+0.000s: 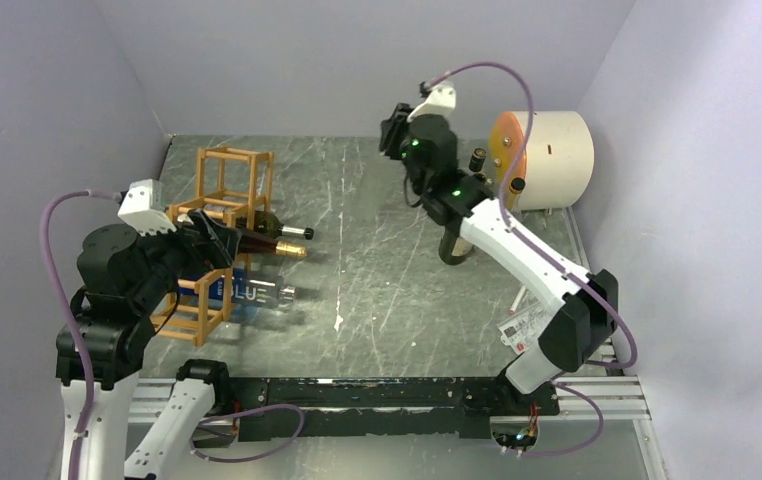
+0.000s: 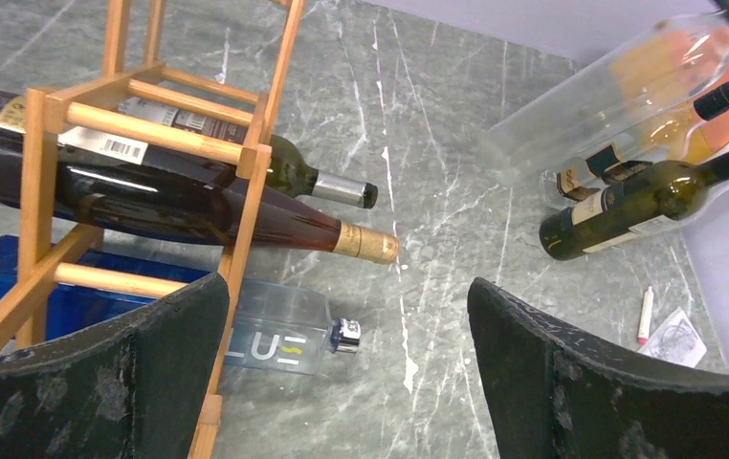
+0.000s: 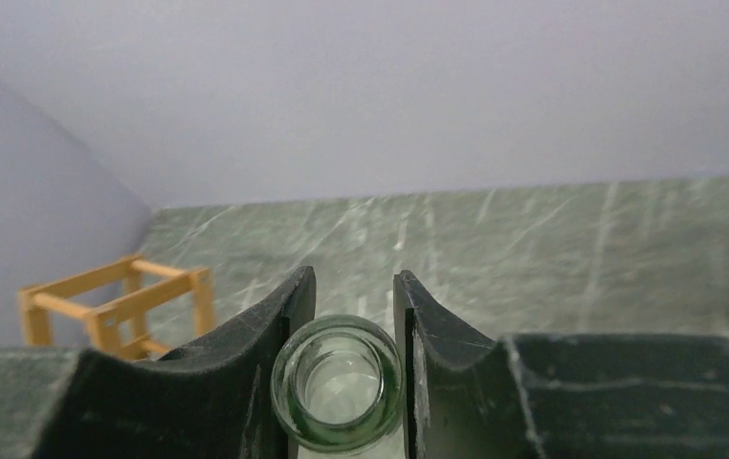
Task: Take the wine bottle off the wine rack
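Note:
The wooden wine rack [image 1: 219, 225] stands at the left; it also shows in the left wrist view [image 2: 165, 134]. Two dark wine bottles lie in it, necks pointing right: one with a gold foil neck [image 2: 198, 206] and one with a silver and black neck [image 2: 294, 172]. A clear bottle marked BLUE [image 2: 270, 335] lies at the rack's foot. My left gripper [image 2: 346, 287] is open and empty, just in front of the rack. My right gripper [image 3: 353, 287] is shut on the neck of an uncorked clear greenish bottle [image 3: 338, 382], held off the table at the back [image 2: 590, 105].
A beige drum with an orange face [image 1: 547, 160] lies at the back right with dark bottles [image 2: 629, 206] at its mouth. A paper tag [image 1: 525, 325] and a pen [image 2: 645, 316] lie near the right arm's base. Purple walls close in on three sides.

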`<state>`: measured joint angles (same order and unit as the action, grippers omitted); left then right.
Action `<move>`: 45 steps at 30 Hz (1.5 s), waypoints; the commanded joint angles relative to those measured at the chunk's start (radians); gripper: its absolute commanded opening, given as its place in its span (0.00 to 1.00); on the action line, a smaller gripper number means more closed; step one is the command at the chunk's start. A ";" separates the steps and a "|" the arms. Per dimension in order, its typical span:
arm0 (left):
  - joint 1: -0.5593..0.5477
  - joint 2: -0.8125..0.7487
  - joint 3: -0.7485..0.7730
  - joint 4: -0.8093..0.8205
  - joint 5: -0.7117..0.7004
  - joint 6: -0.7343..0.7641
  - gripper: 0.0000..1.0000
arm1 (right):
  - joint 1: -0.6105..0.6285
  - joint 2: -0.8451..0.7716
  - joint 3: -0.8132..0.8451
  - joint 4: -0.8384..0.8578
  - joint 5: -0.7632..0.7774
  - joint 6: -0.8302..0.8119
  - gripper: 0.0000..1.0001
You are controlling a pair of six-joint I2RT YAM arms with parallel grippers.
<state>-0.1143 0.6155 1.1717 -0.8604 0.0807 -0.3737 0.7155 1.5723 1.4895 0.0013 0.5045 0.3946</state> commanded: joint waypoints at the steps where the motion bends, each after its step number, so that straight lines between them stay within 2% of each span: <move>1: -0.004 0.018 -0.022 0.058 0.056 -0.039 0.98 | -0.131 -0.038 0.004 0.018 -0.202 -0.198 0.00; 5: -0.004 0.036 -0.039 0.070 0.053 -0.047 0.98 | -0.188 0.003 0.046 -0.019 -0.295 -0.301 0.00; 10: -0.004 0.035 -0.047 0.091 0.055 -0.054 0.98 | -0.194 0.034 0.044 0.009 -0.286 -0.386 0.00; 16: -0.004 0.055 -0.041 0.088 0.042 -0.040 0.98 | -0.202 0.071 0.018 0.025 -0.270 -0.410 0.00; 34: -0.004 0.029 -0.013 0.095 0.055 -0.030 0.98 | -0.203 0.073 -0.192 0.227 -0.149 -0.445 0.00; 45: -0.004 0.043 -0.020 0.121 0.069 -0.047 0.98 | -0.274 0.034 -0.331 0.341 -0.160 -0.412 0.00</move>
<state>-0.1143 0.6575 1.1324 -0.7826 0.1211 -0.4095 0.4740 1.6554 1.1881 0.2424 0.3298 -0.0242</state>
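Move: The right hand holds the clear wine bottle by its neck, base slanting down and to the left. Its free table spot lies about 6 cm ahead, 12 cm right and 34 cm below. The whiskey bottle stands roughly 6 cm ahead and 19 cm right, the dark wine bottle 4 cm back and 17 cm right, both middles about 24 cm lower. From the left hand that spot is about 28 cm ahead, 48 cm right and 33 cm below. The right arm keeps its grip on the clear bottle's neck and swings quickly right and slightly forward, about 6 cm and 4 cm, towards the standing bottles, rolling the hand left side down some 25 degrees to bring the base under it. It then sinks about 13 cm towards the free spot left of the whiskey bottle, easing a few centimetres farther right at the end, fingers still closed. ##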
